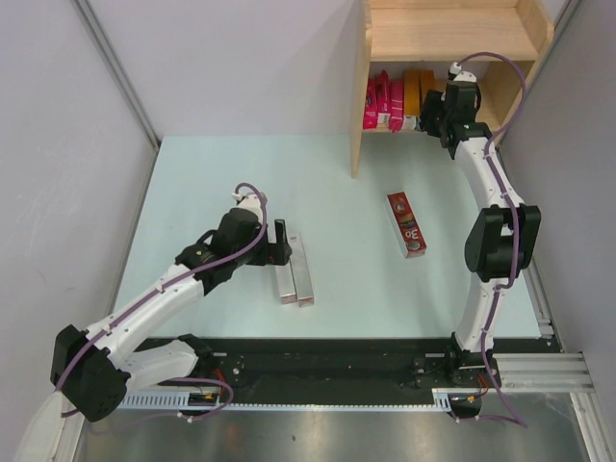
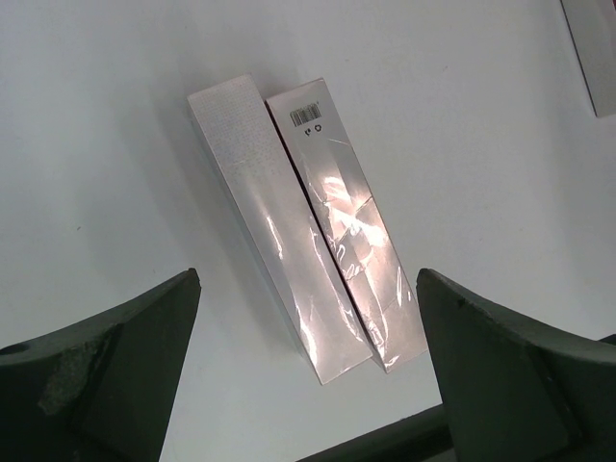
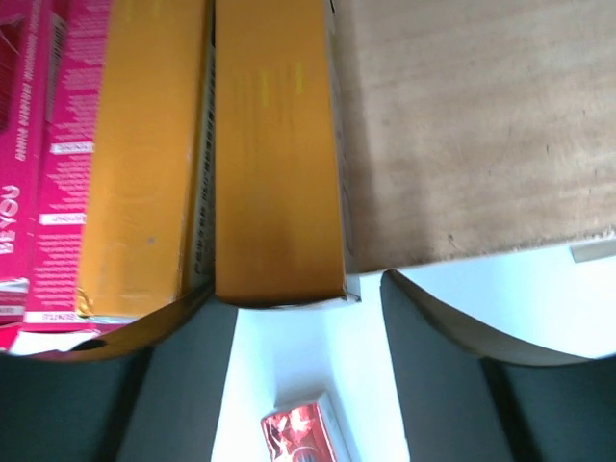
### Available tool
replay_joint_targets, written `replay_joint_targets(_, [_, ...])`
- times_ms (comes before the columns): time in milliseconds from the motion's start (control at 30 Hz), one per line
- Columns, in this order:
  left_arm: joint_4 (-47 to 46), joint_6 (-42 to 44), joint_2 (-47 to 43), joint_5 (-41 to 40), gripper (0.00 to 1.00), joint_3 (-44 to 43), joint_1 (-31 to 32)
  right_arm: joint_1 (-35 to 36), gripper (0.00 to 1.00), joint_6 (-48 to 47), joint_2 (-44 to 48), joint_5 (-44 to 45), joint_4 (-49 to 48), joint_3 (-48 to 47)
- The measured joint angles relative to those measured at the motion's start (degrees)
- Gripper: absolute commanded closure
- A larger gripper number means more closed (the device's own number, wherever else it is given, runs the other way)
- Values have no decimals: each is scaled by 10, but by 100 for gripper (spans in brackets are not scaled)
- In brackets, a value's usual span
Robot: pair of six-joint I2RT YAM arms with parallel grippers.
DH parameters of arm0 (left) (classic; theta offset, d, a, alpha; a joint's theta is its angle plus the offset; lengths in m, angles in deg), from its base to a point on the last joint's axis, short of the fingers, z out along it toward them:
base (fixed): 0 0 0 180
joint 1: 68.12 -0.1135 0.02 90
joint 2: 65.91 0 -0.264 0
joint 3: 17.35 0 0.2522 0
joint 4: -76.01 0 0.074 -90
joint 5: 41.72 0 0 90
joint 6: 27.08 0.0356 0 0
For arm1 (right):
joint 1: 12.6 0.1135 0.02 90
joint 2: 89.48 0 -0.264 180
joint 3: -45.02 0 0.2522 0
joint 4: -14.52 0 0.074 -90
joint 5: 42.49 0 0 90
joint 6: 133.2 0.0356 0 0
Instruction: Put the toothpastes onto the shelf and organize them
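Note:
Two silver-grey toothpaste cartons (image 1: 294, 272) lie side by side on the table. In the left wrist view they (image 2: 308, 231) lie just ahead of my left gripper (image 2: 308, 385), which is open and empty above their near ends. A dark red carton (image 1: 406, 223) lies flat mid-table. The wooden shelf (image 1: 452, 38) stands at the far right. On its lower board (image 3: 462, 125) are pink cartons (image 3: 48, 164), an orange-yellow one (image 3: 144, 154) and a gold-tan one (image 3: 274, 154). My right gripper (image 3: 298, 318) is open at the gold-tan carton's near end, not clamping it.
The shelf's left side panel (image 1: 358, 106) juts towards the table next to the pink cartons (image 1: 377, 104). The dark red carton also shows below my right gripper (image 3: 300, 433). Grey walls close in the table on the left and right.

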Motion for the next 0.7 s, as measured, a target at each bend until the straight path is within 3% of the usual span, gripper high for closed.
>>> replay_joint_targets(200, [-7, 0, 5, 5, 0, 1, 0, -5, 21, 6, 8, 0, 4, 15])
replay_joint_targets(467, [-10, 0, 6, 13, 0, 7, 0, -4, 16, 19, 56, -2, 5, 64])
replay_joint_targets(700, [-10, -2, 6, 14, 0, 9, 0, 11, 13, 35, 167, 0, -5, 198])
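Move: About 23 cm back from the right hand, nearly in line with it and some 23 cm below, the red box lies on the table. The orange box just shelved reaches about 8 cm ahead to its middle, 1 cm left and level with the right hand; the other orange box stands about 8 cm ahead and 5 cm left, level too. From the left hand the red box is roughly 33 cm to the right, 9 cm farther out and 13 cm below. Backing out of the shelf, the right hand opens its already loosened fingers further, to most of their range, around the front end of the orange box. It barely shifts at first, then draws straight back with growing speed, about 8 cm at almost the same height, leaving the box behind and coming nearer the red box on the table, fingers still pointing forward and down. ##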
